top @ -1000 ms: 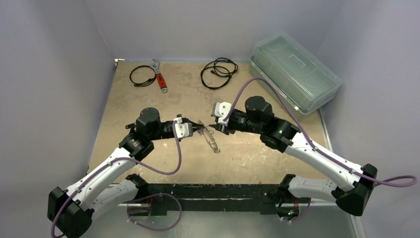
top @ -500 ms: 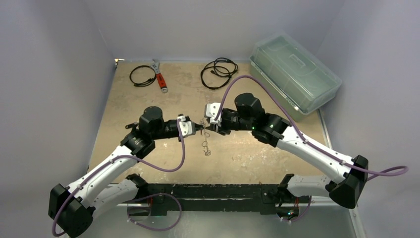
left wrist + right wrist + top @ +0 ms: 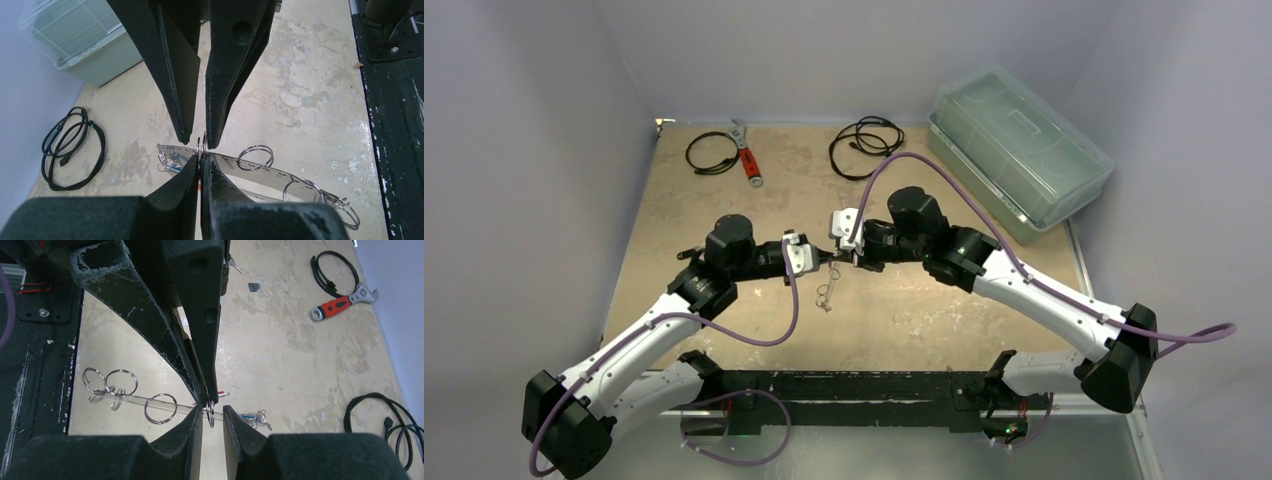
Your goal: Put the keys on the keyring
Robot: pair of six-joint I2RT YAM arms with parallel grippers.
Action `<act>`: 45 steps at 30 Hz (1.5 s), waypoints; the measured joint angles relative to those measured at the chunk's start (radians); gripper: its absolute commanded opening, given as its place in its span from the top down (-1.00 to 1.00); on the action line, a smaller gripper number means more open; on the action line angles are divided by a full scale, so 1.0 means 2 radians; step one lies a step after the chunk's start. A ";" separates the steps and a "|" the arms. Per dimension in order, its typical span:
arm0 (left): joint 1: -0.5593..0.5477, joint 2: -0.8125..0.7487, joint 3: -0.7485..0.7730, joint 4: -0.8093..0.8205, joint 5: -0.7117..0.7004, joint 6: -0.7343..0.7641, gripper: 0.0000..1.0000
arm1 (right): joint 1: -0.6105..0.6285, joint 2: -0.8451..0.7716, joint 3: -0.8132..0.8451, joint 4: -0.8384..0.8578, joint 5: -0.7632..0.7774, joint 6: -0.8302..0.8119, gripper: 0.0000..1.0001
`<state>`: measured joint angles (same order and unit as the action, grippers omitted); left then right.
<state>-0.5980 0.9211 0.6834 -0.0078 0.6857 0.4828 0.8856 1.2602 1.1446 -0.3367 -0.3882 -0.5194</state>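
My left gripper (image 3: 825,261) is shut on a small metal split ring, the keyring (image 3: 201,144), which sticks out past its fingertips (image 3: 192,167). A thin red sliver shows between its fingers. A shiny strip (image 3: 272,176) carrying several more rings (image 3: 160,408) dangles below it (image 3: 826,292). A small bundle with a blue key (image 3: 251,416) sits at the strip's end. My right gripper (image 3: 212,415) is open, its fingertips either side of the held ring (image 3: 210,412), tip to tip with the left gripper (image 3: 840,258).
A red-handled wrench (image 3: 748,160) and two black coiled cables (image 3: 712,152) (image 3: 865,146) lie at the back of the table. A clear lidded box (image 3: 1018,148) stands at the back right. The black base rail (image 3: 844,392) runs along the near edge.
My right gripper has moved left until its open fingers straddle the ring held by my left gripper. The dangling strip has swung from slanting right to hanging nearly straight down.
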 measured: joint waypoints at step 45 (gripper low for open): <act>0.000 -0.005 0.000 -0.011 -0.011 0.000 1.00 | 0.010 0.020 0.009 -0.005 0.023 -0.008 1.00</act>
<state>-0.5980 0.9108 0.6834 -0.0296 0.6636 0.4828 0.9051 1.3003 1.1629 -0.3462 -0.3424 -0.5354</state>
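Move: The small split ring standing out of the left fingertips sits about 1 cm to the left of the right hand's point and 1 cm below, level with it fore and aft. From the right hand, the metal band's middle is roughly 4 cm back, 1 cm left and 3 cm down. The blue-tagged key is about 3 cm ahead, 1 cm left and 3 cm down, the red-tagged key some 1 cm ahead, 2 cm left and 2 cm down. From the left hand, that ring is 1 cm to the right, at the same height and reach. The right fingertips, open around the split ring at first, shut on it and pinch it close to the left fingertips. To get there the right hand eases about 1 cm down, with roughly half a centimetre each left and forward, hardly turning; its fingers narrow in stages and close fully at the end. The left hand stays in place and keeps its shut grip on the ring. ##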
